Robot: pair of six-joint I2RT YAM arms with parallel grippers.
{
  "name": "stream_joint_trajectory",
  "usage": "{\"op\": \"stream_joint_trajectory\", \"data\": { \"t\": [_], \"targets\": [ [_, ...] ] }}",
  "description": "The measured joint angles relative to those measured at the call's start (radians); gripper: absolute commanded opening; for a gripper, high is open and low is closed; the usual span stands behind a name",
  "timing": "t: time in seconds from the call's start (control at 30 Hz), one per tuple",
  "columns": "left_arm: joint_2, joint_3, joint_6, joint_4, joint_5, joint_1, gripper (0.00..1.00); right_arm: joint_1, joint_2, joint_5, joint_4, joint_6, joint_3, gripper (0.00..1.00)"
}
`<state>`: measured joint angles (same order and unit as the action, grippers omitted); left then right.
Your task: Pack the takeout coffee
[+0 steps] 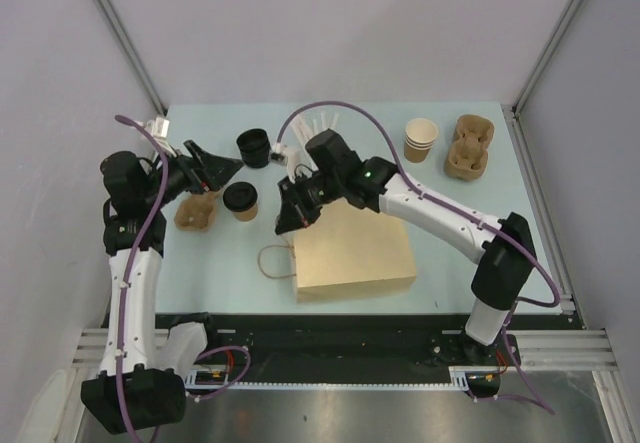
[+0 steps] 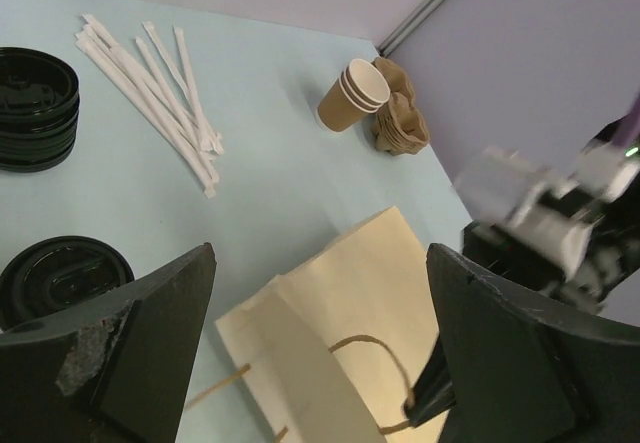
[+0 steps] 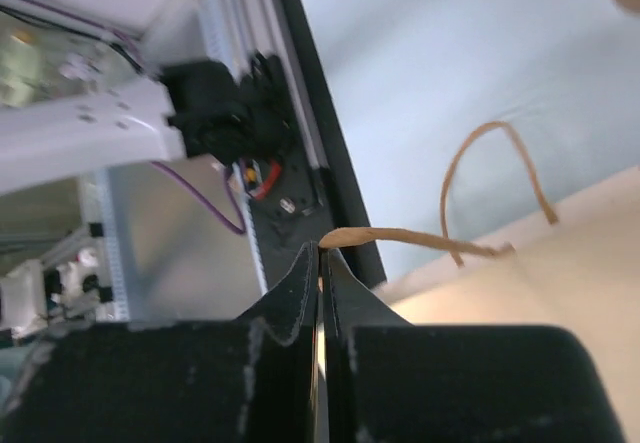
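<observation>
The takeout coffee [image 1: 241, 200], a short tan cup with a black lid [image 2: 60, 273], stands upright left of the flat-lying tan paper bag [image 1: 355, 248]. My right gripper [image 1: 287, 217] is at the bag's left mouth end. In the right wrist view it [image 3: 322, 251] is shut on one twine handle [image 3: 410, 235], lifting it off the bag [image 3: 570, 263]; the other handle [image 3: 500, 178] lies loose. My left gripper [image 1: 225, 169] hovers open just up-left of the coffee, nothing between its fingers [image 2: 150, 343]. The bag's mouth [image 2: 300, 333] shows beyond it.
A stack of loose black lids [image 1: 254, 147] sits behind the coffee. Paper-wrapped straws [image 2: 150, 93] lie at the back middle. Stacked lidless cups [image 1: 421, 139] and pulp cup carriers [image 1: 470, 148] are at the back right. Another carrier [image 1: 195, 213] lies under my left arm.
</observation>
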<state>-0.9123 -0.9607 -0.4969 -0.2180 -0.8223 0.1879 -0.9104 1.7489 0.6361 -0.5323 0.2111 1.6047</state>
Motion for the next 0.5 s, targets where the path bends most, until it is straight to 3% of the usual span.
{"op": "stream_joint_trajectory", "data": {
  "t": [0.23, 0.5],
  "targets": [
    [-0.019, -0.002, 0.0, 0.008, 0.0, 0.005, 0.91, 0.14, -0.034, 0.097, -0.004, 0.098, 0.196, 0.0],
    [-0.064, -0.037, -0.006, 0.026, 0.005, 0.006, 0.91, 0.361, -0.298, 0.15, -0.052, 0.13, 0.084, 0.0]
  ]
}}
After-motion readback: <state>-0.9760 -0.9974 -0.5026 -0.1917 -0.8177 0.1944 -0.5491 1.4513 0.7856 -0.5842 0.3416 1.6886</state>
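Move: The right hand already has one handle of the paper bag. The bag lies on its side, its middle about 15 cm to the right of the hand, level fore and aft and some 10 cm below. The free handle droops about 12 cm below, 2 cm left and 3 cm back; the lidded cup stands some 11 cm left, 10 cm ahead and 10 cm below. From the left hand, the bag's middle is about 23 cm right, 10 cm back and 20 cm below. With its fingers still shut on the handle, the right hand sweeps quickly upward by some 15 cm, at first with about 7 cm of forward travel, and hauls the bag's mouth end off the table. Partway up it swings to the right by about 12 cm, back over towards the bag's bottom end and away from the lidded cup, easing back slightly at the very end, while the left-pointing fingers tip up towards level and turn some 15 degrees clockwise. ##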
